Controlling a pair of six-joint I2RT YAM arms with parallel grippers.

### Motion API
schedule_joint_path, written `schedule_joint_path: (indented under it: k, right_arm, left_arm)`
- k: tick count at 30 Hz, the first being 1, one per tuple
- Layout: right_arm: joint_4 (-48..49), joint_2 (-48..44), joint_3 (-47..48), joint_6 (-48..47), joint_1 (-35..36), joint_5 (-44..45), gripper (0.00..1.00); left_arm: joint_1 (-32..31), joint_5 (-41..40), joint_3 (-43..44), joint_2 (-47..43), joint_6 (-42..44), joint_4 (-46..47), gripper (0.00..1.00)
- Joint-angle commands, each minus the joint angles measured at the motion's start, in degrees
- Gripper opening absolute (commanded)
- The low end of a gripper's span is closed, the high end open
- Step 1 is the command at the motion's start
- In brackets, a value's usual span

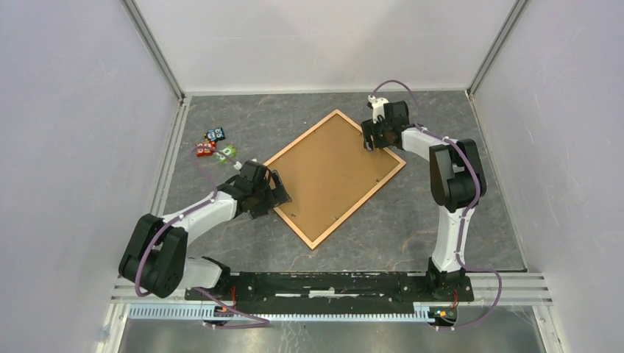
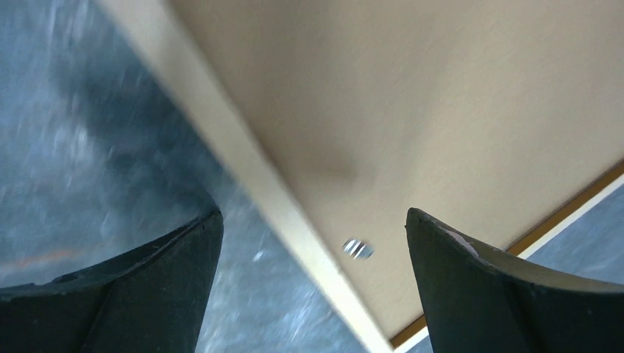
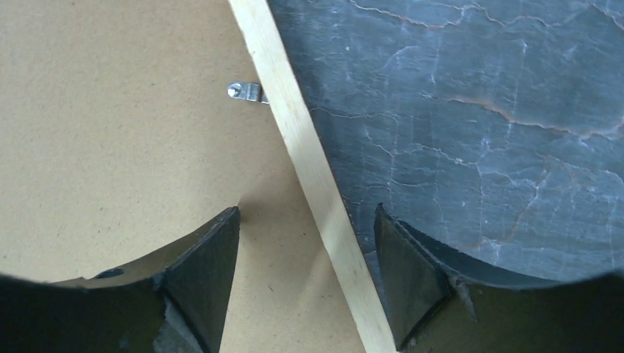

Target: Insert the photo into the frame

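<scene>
The frame point(image 1: 335, 175) lies back-up and turned at an angle on the dark stone-patterned table, its brown fibreboard back facing me. The photo is hidden from every view. My left gripper point(image 1: 281, 193) is open at the frame's near-left rail; in the left wrist view its gripper point(image 2: 313, 220) straddles the pale rail point(image 2: 250, 162), one finger over the table, the other over the board. My right gripper point(image 1: 370, 140) is at the far-right rail. In the right wrist view this gripper point(image 3: 305, 213) is open, its fingers point(image 3: 210, 265) either side of the wooden rail point(image 3: 316, 176), touching nothing.
Small metal retaining tabs point(image 3: 246, 91) sit along the board's edges, one seen blurred in the left wrist view point(image 2: 358, 248). A cluster of small coloured objects point(image 1: 215, 145) lies at the back left of the table. White walls enclose the table on three sides.
</scene>
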Motion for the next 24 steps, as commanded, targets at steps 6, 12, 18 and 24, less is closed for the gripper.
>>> schedule_joint_path:
  k: [6,12,18,24]
  right_arm:
    - [-2.4,-0.1,-1.9,1.6,-3.1,-4.7,0.33]
    - [2.4,-12.2,-19.6,6.0,-3.3,-2.7,0.03]
    - [2.7,-18.4,-24.7,4.6,-4.4,1.7,0.00]
    - [3.2,-17.0,-24.4,4.6,-5.0,-1.5,0.00]
  left_arm:
    - [1.6,5.2,5.5,11.5,-3.6,10.7,1.00]
    - [2.0,7.8,21.0,24.8,2.4,6.5,1.00]
    - [2.1,3.7,35.7,33.0,4.1,-5.2,1.00]
    - [0.6,-0.8,33.1,28.3,-4.5,-15.7,0.96]
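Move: Between the right hand's half-open fingers lies the frame's right short rail, its middle about 2 cm to the right, 1 cm ahead and 1 cm below. The left hand's open fingers straddle the opposite short rail, whose middle is some 3 cm back, 2 cm right and 1 cm below. The green packet sits about 18 cm ahead and 13 cm left of the left hand, the red packet some 20 cm ahead and 18 cm left. Closing its fingers onto the right short rail, the right hand pinches it and draws it about 8 cm to the right and as far back, turning some 10 degrees clockwise. Meanwhile the left hand, low and with fingers still open around the left short rail, sweeps about 13 cm forward and slightly right, pushing that end of the frame along. ##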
